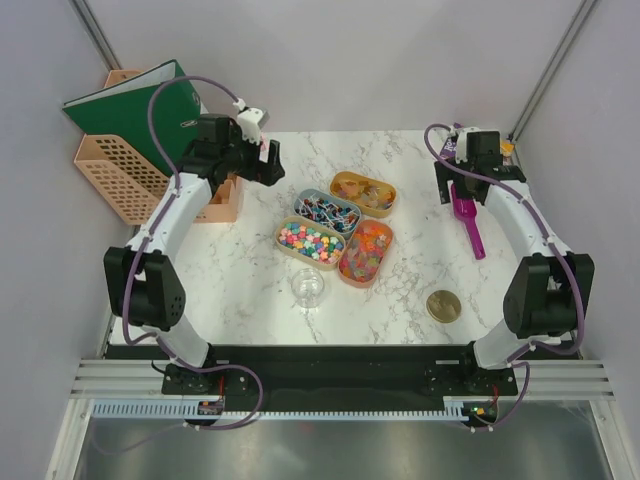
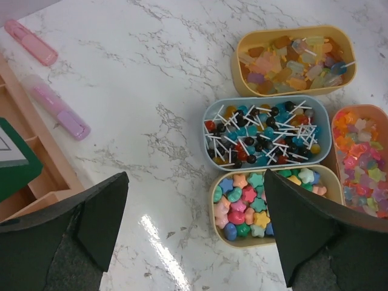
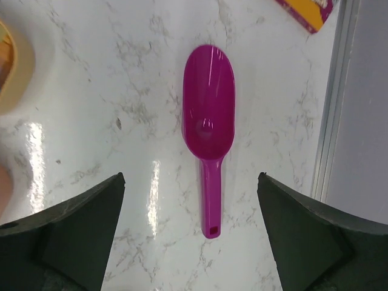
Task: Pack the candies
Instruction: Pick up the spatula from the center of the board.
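The candies lie in four oval trays mid-table: multicoloured star sweets [image 1: 308, 241] [image 2: 248, 203], lollipops in a blue tray [image 1: 328, 212] [image 2: 264, 133], orange-pink gummies [image 1: 366, 251] [image 2: 364, 160] and pale jellies in a yellow tray [image 1: 363, 192] [image 2: 294, 60]. A magenta scoop [image 1: 468, 218] [image 3: 209, 115] lies empty on the marble at the right. My left gripper [image 1: 268, 165] [image 2: 196, 173] is open and empty above the table, left of the trays. My right gripper [image 1: 450, 185] [image 3: 191, 177] is open and empty above the scoop's handle.
A clear cup [image 1: 308, 287] stands in front of the trays. A round gold lid [image 1: 444, 306] lies at the near right. A green binder [image 1: 135, 112], a peach basket [image 1: 115, 180] and a wooden organiser [image 2: 24, 182] stand at the far left. Two pink markers [image 2: 57, 106] lie nearby.
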{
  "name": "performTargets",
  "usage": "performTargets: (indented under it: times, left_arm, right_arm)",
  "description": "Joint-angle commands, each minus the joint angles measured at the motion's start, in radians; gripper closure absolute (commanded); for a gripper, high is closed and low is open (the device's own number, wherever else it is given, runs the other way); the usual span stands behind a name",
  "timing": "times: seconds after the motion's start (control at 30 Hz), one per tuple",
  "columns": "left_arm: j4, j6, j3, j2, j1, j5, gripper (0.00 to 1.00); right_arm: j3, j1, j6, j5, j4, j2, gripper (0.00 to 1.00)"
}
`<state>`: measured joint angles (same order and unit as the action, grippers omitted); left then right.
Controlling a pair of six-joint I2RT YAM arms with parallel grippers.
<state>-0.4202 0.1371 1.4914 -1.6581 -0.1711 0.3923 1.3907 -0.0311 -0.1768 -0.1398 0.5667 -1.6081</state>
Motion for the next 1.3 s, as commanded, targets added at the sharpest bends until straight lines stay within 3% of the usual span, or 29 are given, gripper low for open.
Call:
performTargets:
  times: [0.0,0.13,0.17,0.43,0.63,0.8,1.0,1.13,1.27]
  left_arm:
    - [-0.029,0.081,0.092,-0.04,-0.051,-0.088,0.0]
    - [-0.101,0.197,0.177,-0.123,-0.162,-0.436,0.0]
    - [-0.123,0.193,0.196,-0.146,-0.175,-0.447,0.0]
    - [-0.161,0.101,0.187,-0.149,-0.177,-0.333,0.0]
    - [-0.186,0.111,0.156,-0.149,-0.179,-0.245,0.03]
    - [-0.196,0.13,0.168,-0.155,-0.177,-0.273,0.03]
    - [-0.203,0.133,0.21,-0.186,-0.179,-0.293,0.04]
    - [-0.201,0.128,0.219,-0.193,-0.179,-0.291,0.04]
    - [-0.203,0.128,0.216,-0.193,-0.177,-0.287,0.04]
  right_arm:
    - [-0.062,0.054,0.016,-0.058,-0.002,0.014,0.02]
    - [-0.132,0.198,-0.102,0.215,-0.039,0.022,0.02]
    - [-0.148,0.226,-0.125,0.224,-0.059,0.025,0.02]
    - [-0.229,0.247,-0.253,0.328,-0.128,-0.007,0.02]
    - [-0.3,0.264,-0.365,0.396,-0.18,-0.038,0.04]
    - [-0.272,0.296,-0.36,0.427,-0.18,-0.098,0.16]
    - [-0.329,0.3,-0.391,0.421,-0.191,-0.098,0.21]
    - [-0.367,0.3,-0.405,0.42,-0.206,-0.095,0.3]
    - [-0.372,0.3,-0.417,0.425,-0.205,-0.115,0.52]
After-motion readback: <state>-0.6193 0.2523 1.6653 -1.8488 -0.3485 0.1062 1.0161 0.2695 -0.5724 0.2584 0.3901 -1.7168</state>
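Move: The spatula lies under my right hand, its middle level with it fore and aft, some 4 cm to the right and 17 cm down, its handle pointing back towards me. The book is about 20 cm ahead and 7 cm right; the gold lid is about 23 cm back and 3 cm left. From my left hand the spatula is some 52 cm right and 2 cm back, 22 cm below; the lollipop box is about 13 cm right, level fore and aft, 21 cm below. I sink my right hand about 15 cm onto the spatula's handle, drawing back some 7 cm and swinging right past it before easing a little left again, tipping down and turning counter-clockwise about 15 degrees; late on, my wide-open fingers narrow to about half around the handle near its end. My left hand, open, drops about 5 cm and shifts right towards the lollipop box, rolling its left side up. ##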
